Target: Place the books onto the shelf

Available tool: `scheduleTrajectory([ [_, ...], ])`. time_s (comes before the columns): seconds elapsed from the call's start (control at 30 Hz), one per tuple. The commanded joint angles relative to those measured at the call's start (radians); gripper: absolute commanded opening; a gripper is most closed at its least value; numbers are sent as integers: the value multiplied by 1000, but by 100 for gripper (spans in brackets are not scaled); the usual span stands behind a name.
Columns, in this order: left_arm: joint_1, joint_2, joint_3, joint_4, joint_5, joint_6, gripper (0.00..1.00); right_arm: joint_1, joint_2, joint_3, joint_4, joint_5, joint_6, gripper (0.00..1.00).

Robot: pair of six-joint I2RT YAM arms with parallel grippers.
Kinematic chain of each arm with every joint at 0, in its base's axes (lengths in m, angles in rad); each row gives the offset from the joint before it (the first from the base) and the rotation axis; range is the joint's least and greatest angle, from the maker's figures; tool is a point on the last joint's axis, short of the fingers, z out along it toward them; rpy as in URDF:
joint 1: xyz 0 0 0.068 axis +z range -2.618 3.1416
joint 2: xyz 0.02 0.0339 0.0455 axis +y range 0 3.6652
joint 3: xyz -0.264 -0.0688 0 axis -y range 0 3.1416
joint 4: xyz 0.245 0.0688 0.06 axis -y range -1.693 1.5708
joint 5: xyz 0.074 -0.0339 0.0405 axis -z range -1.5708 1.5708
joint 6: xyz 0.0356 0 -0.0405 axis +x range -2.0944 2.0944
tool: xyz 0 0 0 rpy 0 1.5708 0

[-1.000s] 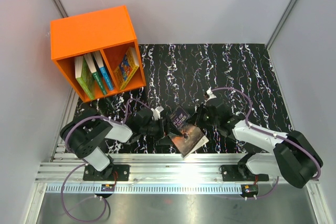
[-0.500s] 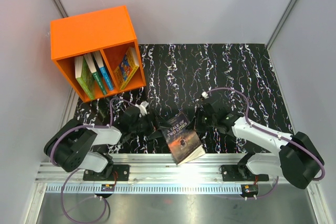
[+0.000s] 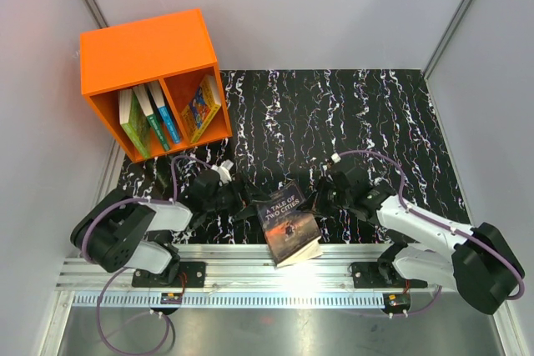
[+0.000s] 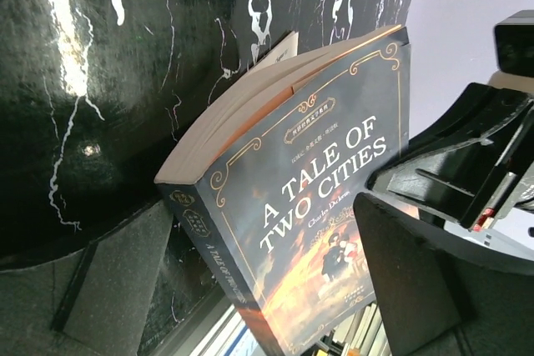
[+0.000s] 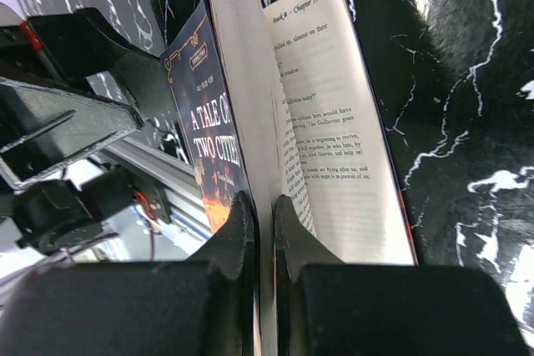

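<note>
A dark book (image 3: 288,223) titled "A Tale of Two Cities" lies near the table's front edge, partly fanned open. My right gripper (image 3: 321,200) is shut on the book; in the right wrist view its fingers (image 5: 242,231) pinch the front cover and a stack of pages (image 5: 334,122). My left gripper (image 3: 240,204) stands open at the book's left side. In the left wrist view the book's spine (image 4: 221,260) sits between the gripper's wide-apart fingers (image 4: 417,281). The orange shelf (image 3: 146,52) stands at the back left, holding several books (image 3: 158,114) upright in its two compartments.
The black marbled mat (image 3: 334,114) covers the table between the shelf and the arms. A metal rail (image 3: 284,268) runs along the near edge just below the book. Grey walls enclose the left, back and right sides.
My right gripper closed on the book's cover and pages. The book turned and shifted slightly toward the near edge. My left gripper drew back to the left, still open.
</note>
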Motion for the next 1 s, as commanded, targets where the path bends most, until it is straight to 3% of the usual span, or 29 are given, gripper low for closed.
scheduleTrajectory([
  [0.0, 7, 41, -26, 97, -12, -20, 93, -5, -12, -3, 182, -65, 114, 0],
  [0.13, 4, 55, -59, 188, 6, -89, 87, -5, 14, -14, 213, 1, 134, 0],
  [0.23, 5, 53, -68, 206, 11, -100, 75, -7, 84, -5, 286, 8, 135, 0],
  [0.37, 1, 64, -49, 220, 23, -108, 49, -7, 188, 15, 330, -48, 111, 0],
  [0.47, -18, 73, -31, 258, 32, -122, 37, -5, 199, 15, 327, -42, 98, 0],
  [0.5, -30, 73, -25, 264, 34, -123, 23, -8, 199, 18, 323, -39, 93, 0],
  [0.6, -42, 73, -16, 289, 48, -134, 0, -8, 202, 34, 287, -19, 84, 0],
  [0.73, -45, 20, 0, 254, 55, -102, 0, -7, 202, 89, 174, 11, 49, 0],
  [0.77, -44, -6, 38, 117, 54, -68, 0, -8, 209, 113, 131, 21, 26, 0],
  [0.83, -53, -117, 117, -107, 3, 95, 0, -8, 216, 204, -22, 55, -48, 38],
  [0.87, -64, -158, 215, -339, -29, 163, 0, -7, 213, 233, -72, 69, -69, 53],
  [0.9, -68, -218, 255, -434, -96, 273, 0, -8, 207, 262, -121, 84, -106, 59],
  [0.97, -68, -272, 355, -629, -151, 352, 0, -7, 177, 339, -241, 132, -137, 69],
])
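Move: The book A Tale of Two Cities hangs half open between the hands, its fore-edge side already pinched by the right fingers and its spine facing the open left fingers. Its middle lies about 7 cm right and 5 cm back of the left hand, a couple of centimetres lower; from the right hand it is about 5 cm left, 5 cm back and 3 cm below. The yellow book on the shelf stands some 25 cm ahead and 16 cm left of the left hand, the blue one roughly 22 cm ahead and 24 cm left, both a little higher. The right hand, still pinching the book, carries it forward, down and left by about 2 cm each way to feed the spine into the left fingers, while the left hand stays nearly in place, sinks about 1 cm and closes its wide-open fingers on the spine. With the left grip made, the right fingers open and let go of the book as that hand rises a couple of centimetres and eases on forward, and the left hand starts lifting, up about 5 cm from its lowest point. ##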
